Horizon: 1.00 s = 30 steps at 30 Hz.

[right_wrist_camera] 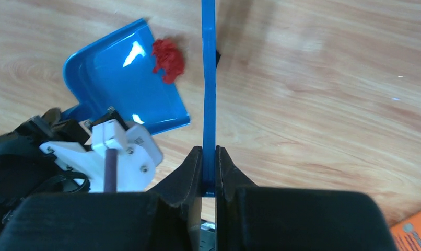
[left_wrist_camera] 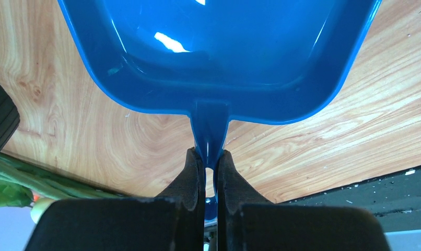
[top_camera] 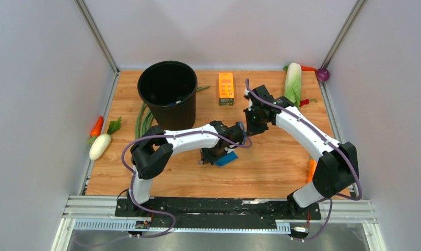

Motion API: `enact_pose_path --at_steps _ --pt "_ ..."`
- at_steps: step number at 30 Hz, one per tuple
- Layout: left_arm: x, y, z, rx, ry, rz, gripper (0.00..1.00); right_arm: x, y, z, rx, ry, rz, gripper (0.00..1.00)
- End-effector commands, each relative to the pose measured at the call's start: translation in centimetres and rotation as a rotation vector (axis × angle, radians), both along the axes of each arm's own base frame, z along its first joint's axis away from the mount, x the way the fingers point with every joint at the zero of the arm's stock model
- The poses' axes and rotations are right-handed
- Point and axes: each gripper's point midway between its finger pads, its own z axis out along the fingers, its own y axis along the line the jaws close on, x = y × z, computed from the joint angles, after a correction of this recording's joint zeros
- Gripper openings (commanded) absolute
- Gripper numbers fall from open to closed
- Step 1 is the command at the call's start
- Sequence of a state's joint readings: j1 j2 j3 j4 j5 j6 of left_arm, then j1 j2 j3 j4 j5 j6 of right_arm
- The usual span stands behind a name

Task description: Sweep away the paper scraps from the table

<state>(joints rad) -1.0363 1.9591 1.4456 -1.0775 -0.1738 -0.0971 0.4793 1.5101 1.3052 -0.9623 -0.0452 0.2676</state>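
Note:
A clump of bright red paper scraps (right_wrist_camera: pixel 168 58) lies on the front lip of the blue dustpan (right_wrist_camera: pixel 122 83), half on the table (right_wrist_camera: pixel 328 104). My left gripper (left_wrist_camera: pixel 209 157) is shut on the dustpan's handle, with the pan (left_wrist_camera: pixel 219 52) flat on the wood just ahead of it. In the left wrist view the pan's front lip is cut off and no scraps show. My right gripper (right_wrist_camera: pixel 209 154) is shut on a thin blue brush handle (right_wrist_camera: pixel 208 78) that runs down beside the scraps; its bristles are not visible. From above, the left gripper (top_camera: pixel 214 156) and right gripper (top_camera: pixel 252 127) stand close together mid-table.
A black bucket (top_camera: pixel 167 91) stands at the back left with green beans (top_camera: pixel 142 117) beside it. An orange box (top_camera: pixel 226 88), a cabbage (top_camera: pixel 293 81) and a purple ball (top_camera: pixel 323 75) sit along the back. A carrot (top_camera: pixel 96 127) and white radish (top_camera: pixel 100 146) lie off the left edge.

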Motion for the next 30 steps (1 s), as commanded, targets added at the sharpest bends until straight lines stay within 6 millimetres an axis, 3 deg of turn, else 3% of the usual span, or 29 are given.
enact_pose_path --at_steps 1,5,12,23,30 --pt "0.4 -0.7 0.3 -0.014 0.000 -0.009 0.00 -1.6 4.1 0.4 0.167 0.034 0.124 0.00" --pt "0.5 -0.8 0.4 -0.016 -0.002 -0.013 0.00 -3.8 6.1 2.0 0.326 0.039 0.232 0.00" --pt "0.5 -1.1 0.4 -0.021 0.008 -0.019 0.00 -6.4 7.0 2.9 0.444 0.047 0.322 0.00" --pt "0.4 -1.6 0.8 -0.072 -0.004 0.006 0.00 -5.6 5.1 3.6 0.406 -0.009 0.221 0.00" --pt "0.2 -2.2 0.5 -0.164 -0.039 0.060 0.00 -4.5 1.2 2.9 0.231 -0.021 0.070 0.00"
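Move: The paper scrap lies half over the dustpan's lip, about 7 cm to the right hand's left, 3 cm back and 12 cm below. The dustpan's middle is 9 cm left and 5 cm back of that hand; the yellow box stands some 17 cm ahead and 9 cm left. From the left hand, shut on the pan's handle, the scrap is roughly 5 cm ahead, 7 cm right and 3 cm below. Keeping its hold on the brush, the right hand makes a quick stroke of about 6 cm back and to its left, dipping 1 cm at first and tilting some 15 degrees so the fingertips swing left, driving the bristles against the scrap over the dustpan's lip. It then rises a good centimetre from that dip and eases slightly back to the right, while the left hand keeps hold of the dustpan's handle and steadies it to within a centimetre, mouth towards the brush. ##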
